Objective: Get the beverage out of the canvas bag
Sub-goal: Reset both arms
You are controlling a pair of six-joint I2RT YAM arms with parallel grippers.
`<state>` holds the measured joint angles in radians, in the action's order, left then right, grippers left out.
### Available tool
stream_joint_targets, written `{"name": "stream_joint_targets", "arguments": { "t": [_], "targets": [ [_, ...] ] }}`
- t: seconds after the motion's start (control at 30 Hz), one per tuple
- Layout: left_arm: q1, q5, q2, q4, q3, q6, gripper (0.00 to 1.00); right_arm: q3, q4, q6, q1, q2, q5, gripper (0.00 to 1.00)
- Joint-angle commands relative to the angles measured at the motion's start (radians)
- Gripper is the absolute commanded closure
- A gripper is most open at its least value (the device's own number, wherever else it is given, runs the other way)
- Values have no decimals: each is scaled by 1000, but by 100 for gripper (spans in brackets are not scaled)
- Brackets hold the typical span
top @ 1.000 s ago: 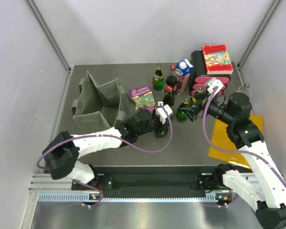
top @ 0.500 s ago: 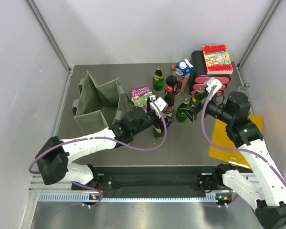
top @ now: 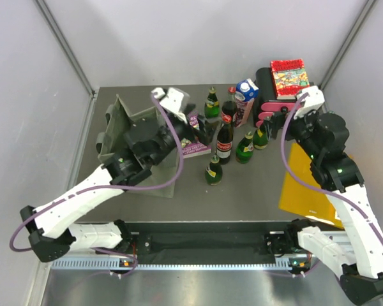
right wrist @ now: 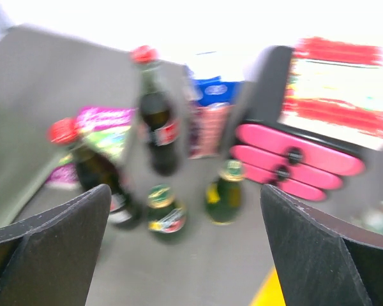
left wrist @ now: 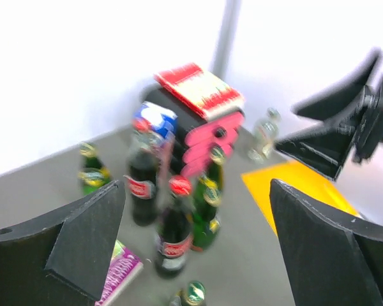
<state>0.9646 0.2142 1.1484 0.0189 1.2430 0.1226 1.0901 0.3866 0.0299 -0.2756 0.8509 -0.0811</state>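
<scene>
The olive canvas bag (top: 129, 131) lies open at the back left; my left arm hides part of its inside. A green bottle (top: 212, 171) stands alone on the table in front of it and also shows in the left wrist view (left wrist: 194, 294). My left gripper (top: 203, 131) is open and empty, raised beside the bag's right edge over a purple book (top: 193, 148); in its own view (left wrist: 196, 210) nothing is between the fingers. My right gripper (top: 273, 122) is open and empty by the pink drawer box (top: 271, 108), as its own view (right wrist: 185, 191) shows.
Two cola bottles (top: 225, 137) (top: 228, 109), green bottles (top: 245, 148) (top: 262, 135) (top: 211, 104) and a milk carton (top: 245, 97) stand at centre back. A red book (top: 288, 78) lies on the drawer box. A yellow sheet (top: 303, 185) lies at right.
My left gripper has let go of the green bottle, which now stands on the table, and has risen back towards the bag. My right gripper has drawn back right.
</scene>
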Motion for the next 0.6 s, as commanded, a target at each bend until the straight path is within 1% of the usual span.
{"name": "stream_joint_targets", "arguments": {
  "t": [0.0,0.07,0.1,0.17,0.27,0.3,0.43,0.57],
  "targets": [
    [-29,199,-12,-270,183,-8,1,83,-11,-13,27,23,311,0],
    [-47,240,-6,-359,245,-21,1,109,-9,7,30,42,393,0],
    [-76,255,-6,-384,262,-23,1,117,-8,25,32,48,418,0],
    [-107,270,-15,-422,289,-21,1,137,-9,45,35,65,490,0],
    [-167,277,-32,-467,300,-23,1,148,-18,74,55,73,540,0],
    [-196,272,-32,-490,303,-21,1,149,-18,77,70,73,546,0],
    [-256,281,-21,-560,338,-21,1,145,-15,74,108,65,555,0],
    [-303,275,-24,-580,363,-31,1,139,-8,76,144,57,563,0]
  ]
}}
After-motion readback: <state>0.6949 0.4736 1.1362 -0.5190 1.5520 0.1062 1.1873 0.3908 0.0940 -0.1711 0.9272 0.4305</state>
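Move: The left hand, open and empty, has the canvas bag about 28 cm to its left and 10 ahead, some 30 below. The near green bottle it has just left is level with it, 7 cm to the right; the purple book lies about 22 ahead and 4 left on the table. The open right hand has the yellow folder some 26 cm to its right and 7 back, the pink drawers about 29 ahead and 11 right, and the nearest green bottle 13 ahead and 2 left. Touching nothing, both open hands spread apart above the things. The left sweeps about 15 cm left and 5 forward towards the canvas bag, rising at first and then dipping slightly, and swings some 30 degrees counter-clockwise until it points nearly straight ahead. The right travels about 12 cm right, away from the bottles and towards the yellow folder, turning some 35 degrees clockwise. ##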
